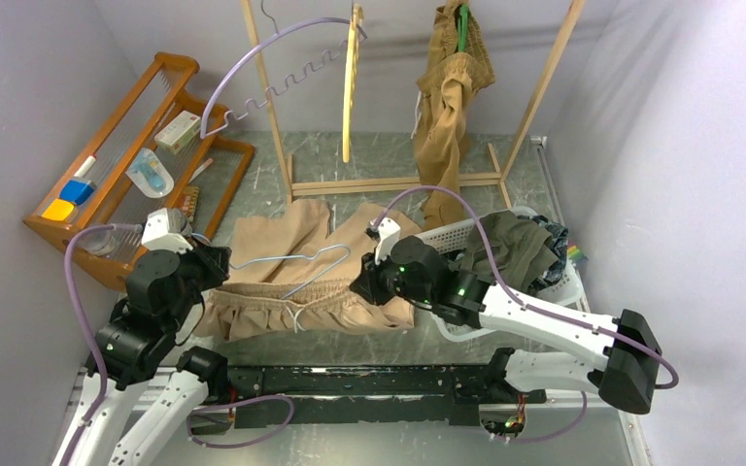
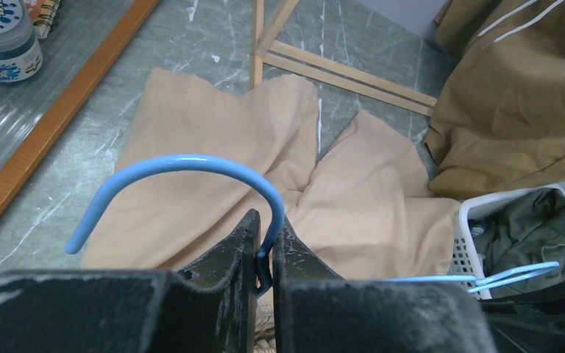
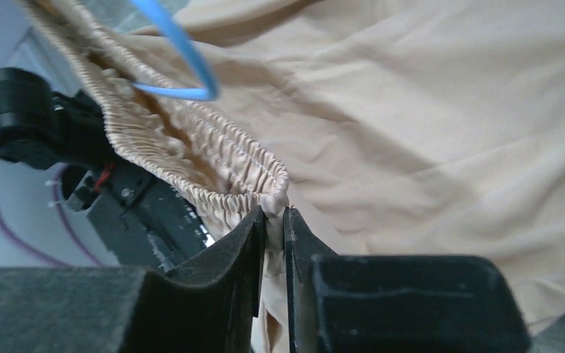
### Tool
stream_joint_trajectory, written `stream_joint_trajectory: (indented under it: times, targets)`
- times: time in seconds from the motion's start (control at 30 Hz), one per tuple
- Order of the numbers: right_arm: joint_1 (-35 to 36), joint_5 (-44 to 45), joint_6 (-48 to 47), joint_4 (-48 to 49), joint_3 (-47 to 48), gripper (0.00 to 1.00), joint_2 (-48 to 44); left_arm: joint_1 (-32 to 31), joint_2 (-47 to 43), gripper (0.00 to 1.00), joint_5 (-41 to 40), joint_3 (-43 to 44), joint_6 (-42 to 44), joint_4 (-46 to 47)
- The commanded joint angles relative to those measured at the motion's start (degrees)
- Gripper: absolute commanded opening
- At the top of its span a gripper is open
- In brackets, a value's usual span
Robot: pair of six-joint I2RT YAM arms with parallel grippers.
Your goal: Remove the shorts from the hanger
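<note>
The light beige shorts (image 1: 272,238) lie spread on the table with a pale blue wire hanger (image 1: 282,258) over their gathered waistband. My left gripper (image 1: 216,267) is shut on the hanger's neck (image 2: 266,250), just below its curved hook (image 2: 184,163). My right gripper (image 3: 274,217) is shut on the right end of the beige shorts' elastic waistband (image 3: 213,162), and the hanger's wire (image 3: 184,51) crosses above it. Tan-brown shorts (image 1: 452,87) with a drawstring hang on the rack behind. Olive green shorts (image 1: 510,248) and a dark printed pair (image 1: 554,238) lie in the basket.
A white plastic basket (image 1: 447,233) stands right of the beige shorts. The wooden clothes rack (image 1: 291,184) stands at the back with an empty hanger (image 1: 353,78). A wooden shelf (image 1: 117,165) with small items, including a bottle (image 2: 4,40), leans at the left.
</note>
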Motion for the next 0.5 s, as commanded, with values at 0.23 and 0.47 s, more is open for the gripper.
stream_joint_trajectory:
  times: [0.23,0.47]
  targets:
    - [-0.36,-0.85,-6.01,1.87,-4.09,0.39,-9.89,0.29,3.94,0.07,4.39,0.74,3.61,3.51]
    - [-0.35,2.99,-11.32,1.13,-4.51,0.53,-12.62,0.23,5.86,0.07,13.32,0.11,9.39,8.2]
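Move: The right hand still pinches the right end of the shorts' waistband. The hanger's free right end is about 6 cm ahead, 2 cm left and 4 cm higher; the laundry basket's middle is roughly 32 cm right, 7 cm ahead and 12 cm lower. From the left hand, which holds the hanger below its hook, the waistband's left end, with the hanger still in it, is some 4 cm back, 2 cm left and 13 cm down. Upward by about 3 cm, then some 2 cm to its right, the right hand backs off the waistband's right end as its fingers open from nearly shut to about halfway and tip up some 10 degrees. The left hand keeps its pinch below the hook and carries the hanger about 2 cm right, slightly forward and down, turning a little clockwise. ##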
